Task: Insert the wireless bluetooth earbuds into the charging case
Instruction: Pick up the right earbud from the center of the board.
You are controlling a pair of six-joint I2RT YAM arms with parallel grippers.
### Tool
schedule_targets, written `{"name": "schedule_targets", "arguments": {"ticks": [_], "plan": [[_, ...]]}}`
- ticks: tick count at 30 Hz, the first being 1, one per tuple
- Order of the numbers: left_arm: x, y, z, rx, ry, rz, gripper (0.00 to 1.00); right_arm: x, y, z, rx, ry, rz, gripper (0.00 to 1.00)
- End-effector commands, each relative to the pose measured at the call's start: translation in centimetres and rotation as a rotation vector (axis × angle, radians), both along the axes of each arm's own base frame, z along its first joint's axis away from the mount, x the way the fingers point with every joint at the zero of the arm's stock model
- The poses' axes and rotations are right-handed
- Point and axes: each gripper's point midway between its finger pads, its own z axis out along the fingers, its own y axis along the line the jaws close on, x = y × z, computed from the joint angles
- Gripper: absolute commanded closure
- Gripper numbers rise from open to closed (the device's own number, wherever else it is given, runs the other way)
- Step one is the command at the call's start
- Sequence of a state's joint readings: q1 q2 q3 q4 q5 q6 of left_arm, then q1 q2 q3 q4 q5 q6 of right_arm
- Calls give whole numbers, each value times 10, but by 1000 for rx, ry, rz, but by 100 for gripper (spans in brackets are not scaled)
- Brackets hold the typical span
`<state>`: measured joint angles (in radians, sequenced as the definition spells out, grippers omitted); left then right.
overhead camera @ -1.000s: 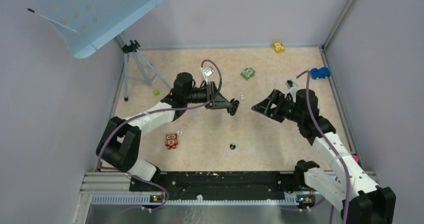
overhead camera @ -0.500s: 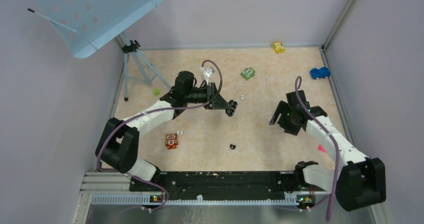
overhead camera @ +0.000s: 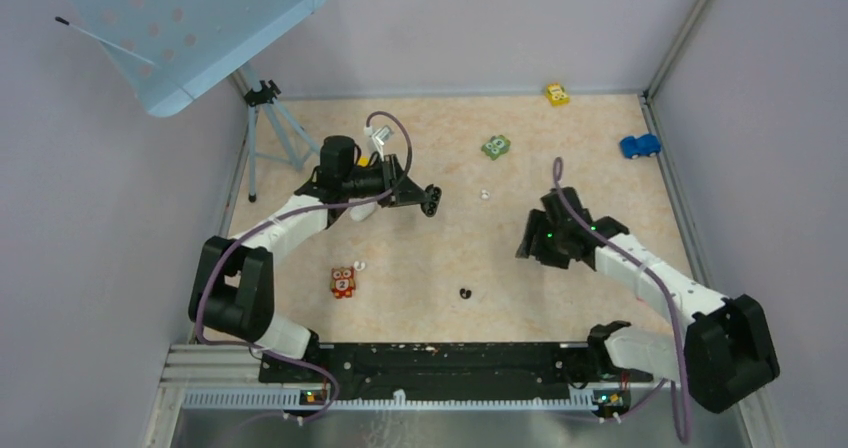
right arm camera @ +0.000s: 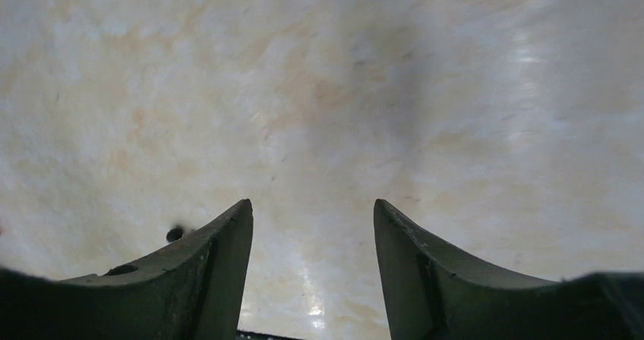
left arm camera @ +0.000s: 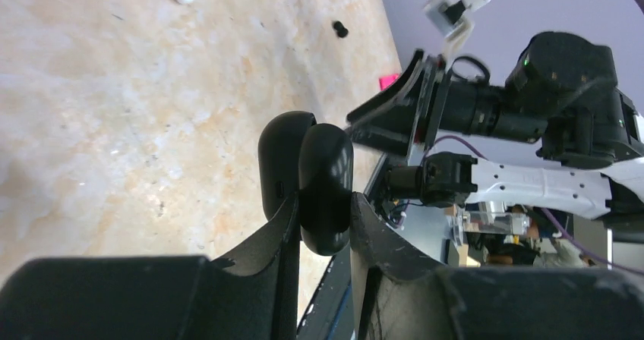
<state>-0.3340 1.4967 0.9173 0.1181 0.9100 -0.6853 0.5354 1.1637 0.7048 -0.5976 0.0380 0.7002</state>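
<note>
My left gripper (overhead camera: pixel 430 200) is shut on the black charging case (left arm camera: pixel 307 174) and holds it above the table at the back left of centre. The case looks parted into two halves. My right gripper (overhead camera: pixel 527 246) is open and empty, pointing down at bare table (right arm camera: pixel 311 211). A black earbud (overhead camera: pixel 464 293) lies on the table to the near left of it and shows beside the right gripper's left finger (right arm camera: pixel 175 234). One white earbud (overhead camera: pixel 484 194) lies between the two grippers. Another white earbud (overhead camera: pixel 359 264) lies near the owl toy.
An orange owl toy (overhead camera: pixel 342 282) stands at the near left. A green toy (overhead camera: pixel 495 147), a blue car (overhead camera: pixel 639 146) and a yellow car (overhead camera: pixel 556 94) sit toward the back. A tripod (overhead camera: pixel 265 118) stands at the back left by the wall.
My left gripper has drawn back to the left with the case. My right arm has swung down and toward the middle, and its open gripper now points at the table.
</note>
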Motion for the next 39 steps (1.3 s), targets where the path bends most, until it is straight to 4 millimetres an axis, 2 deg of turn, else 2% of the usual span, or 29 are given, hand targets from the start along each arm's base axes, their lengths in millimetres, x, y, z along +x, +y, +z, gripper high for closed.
{"name": "schedule_targets", "arguments": {"ticks": [1, 2, 4, 7, 10, 12, 17, 20, 25, 32, 39], "plan": [[-2, 7, 6, -12, -47, -28, 100, 40, -72, 12, 17, -105, -255, 43], [-3, 7, 7, -16, -48, -31, 100, 50, -99, 16, 54, -120, -344, 43], [-4, 7, 7, -11, -48, -37, 100, 62, -128, 23, 66, -155, -422, 43], [-4, 9, 9, -3, -56, -37, 100, 71, -158, 23, -3, -152, -475, 45], [-6, 9, 13, -8, -62, -37, 100, 72, -191, 11, -58, -112, -544, 59], [-7, 9, 17, -12, -58, -35, 100, 75, -201, 4, -40, -106, -562, 64], [-9, 10, 24, -13, -75, -29, 100, 85, -210, -14, -51, -55, -558, 73], [-10, 9, 21, -16, -64, -40, 100, 94, -207, -19, -17, -55, -556, 73], [-16, 7, 29, -57, -57, -65, 100, 102, -207, -24, 2, -51, -559, 75], [-15, 8, 30, -40, -68, -57, 100, 92, -196, -33, 37, -24, -533, 82], [-13, 8, 28, -40, -59, -54, 100, 76, -183, -39, 74, -13, -497, 82]]}}
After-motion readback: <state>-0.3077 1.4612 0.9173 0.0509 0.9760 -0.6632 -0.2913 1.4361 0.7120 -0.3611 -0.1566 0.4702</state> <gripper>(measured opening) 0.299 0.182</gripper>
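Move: The black earbud on the robot's right, hidden by the right arm from above, lies about 19 cm right of the right hand, 8 cm ahead and 5 cm below. On the same table, the second black earbud is some 13 cm left and 7 cm back, the white earbud 7 cm left and 20 cm ahead. From the left hand, still gripping the case, the target is about 42 cm right, 2 cm back and 18 cm below. Right hand sweeps about 19 cm right and 8 forward, sinks, turns clockwise 30 degrees, closing on the black earbud. ##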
